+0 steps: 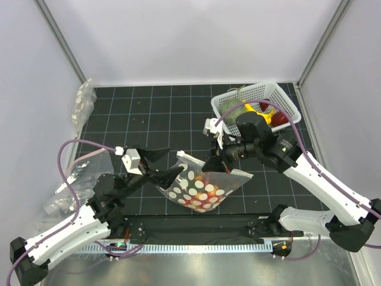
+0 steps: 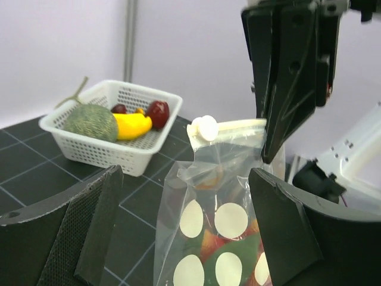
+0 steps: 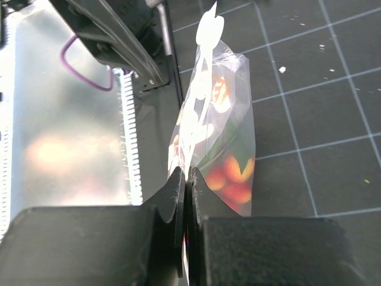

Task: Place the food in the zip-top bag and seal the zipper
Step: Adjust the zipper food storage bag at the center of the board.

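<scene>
The dotted zip-top bag [image 1: 202, 192] hangs upright over the near middle of the mat, with the red food [image 1: 201, 182] inside it. My right gripper [image 1: 222, 164] is shut on the bag's top edge at the zipper [image 2: 238, 126] and holds it up. In the right wrist view the pads [image 3: 178, 185] pinch the plastic, with the bag [image 3: 229, 89] and the food [image 3: 232, 173] beyond them. My left gripper [image 2: 187, 179] is open, with its jaws standing on either side of the bag's [image 2: 205, 208] left end and not touching it. It also shows in the top view [image 1: 166, 164].
A white basket [image 1: 257, 102] at the back right holds a banana, a round green vegetable and dark red fruit; it also shows in the left wrist view [image 2: 107, 152]. Clear bags lie at the far left [image 1: 83, 102] and near left [image 1: 68, 193]. A metal strip runs along the near edge.
</scene>
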Robot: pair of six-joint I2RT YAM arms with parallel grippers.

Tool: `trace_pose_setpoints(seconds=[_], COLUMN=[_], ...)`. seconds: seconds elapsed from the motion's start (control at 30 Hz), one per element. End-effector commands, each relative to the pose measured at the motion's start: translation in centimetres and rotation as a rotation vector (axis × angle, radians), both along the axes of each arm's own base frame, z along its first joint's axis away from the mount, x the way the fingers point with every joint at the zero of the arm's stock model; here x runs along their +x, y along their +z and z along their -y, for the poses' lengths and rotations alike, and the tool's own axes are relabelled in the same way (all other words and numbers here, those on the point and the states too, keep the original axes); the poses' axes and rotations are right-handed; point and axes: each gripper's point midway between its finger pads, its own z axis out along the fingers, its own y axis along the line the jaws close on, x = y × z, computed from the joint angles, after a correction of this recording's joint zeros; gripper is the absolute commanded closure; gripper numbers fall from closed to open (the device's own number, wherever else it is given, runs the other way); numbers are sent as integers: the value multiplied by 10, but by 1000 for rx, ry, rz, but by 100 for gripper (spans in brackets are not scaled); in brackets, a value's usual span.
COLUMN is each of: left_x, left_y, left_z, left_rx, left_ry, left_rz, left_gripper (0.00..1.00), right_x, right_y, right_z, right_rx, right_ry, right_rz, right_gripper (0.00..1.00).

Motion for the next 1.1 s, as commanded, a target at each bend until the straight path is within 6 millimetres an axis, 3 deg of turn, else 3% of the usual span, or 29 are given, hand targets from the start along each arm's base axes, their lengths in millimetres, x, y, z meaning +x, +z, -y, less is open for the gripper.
trace_pose_setpoints(seconds=[0.0,0.07,0.1,0.17,0.27,0.3,0.57,0.6,0.63,0.73,0.87,1.07], left_x=[-16,-14,-14,-15,-15,-15,-22,-24,-25,-28,-30,-29], left_y=[19,16,16,16,15,16,21,23,22,22,20,12], left_z=[13,19,21,24,28,28,29,28,29,32,37,50], left_rx=[-5,12,15,22,25,20,-9,-15,-11,-7,2,33], left_ry=[-113,-129,-136,-153,-166,-166,-206,-211,-218,-242,-276,-323], left_rz=[82,68,67,64,56,48,42,46,46,45,36,-5], left_gripper=[10,17,26,34,74,100,100,100,100,100,100,100], right_x=[-12,-14,-14,-15,-17,-17,0,1,3,9,23,25], right_y=[22,22,21,20,19,18,11,11,13,21,31,41], right_z=[-7,-9,-9,-10,-11,-11,-16,-17,-19,-23,-23,-30], right_rx=[94,94,94,92,90,89,80,87,96,150,227,307], right_ry=[83,94,97,102,111,110,33,29,22,-12,-87,-105], right_rz=[47,45,44,42,39,38,48,49,52,85,160,156], right_gripper=[99,99,99,99,99,99,97,89,68,54,49,44])
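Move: About 4 cm to the left hand's right, 1 cm back and 2 cm below it, the slider-end corner of the zipper bag stands up. The right gripper, shut on the zipper strip, is 12 cm to the left hand's right and 3 cm back, level with it. The food in the bag hangs 13 cm down, 10 cm right and 5 cm back. From the right hand the corner lies roughly 8 cm left, 2 cm ahead and 2 cm down. Closing in on the slider-end corner, the left hand goes about 5 cm right, also sinking and drawing back some 2 cm each; its open fingers shut early to pinch the film just under the slider while the wrist swings 15 degrees clockwise. The right hand keeps its pinch, easing back a little, then opens halfway, lets go of the strip and moves about 3 cm forward and slightly left, fingertips tilting up. ##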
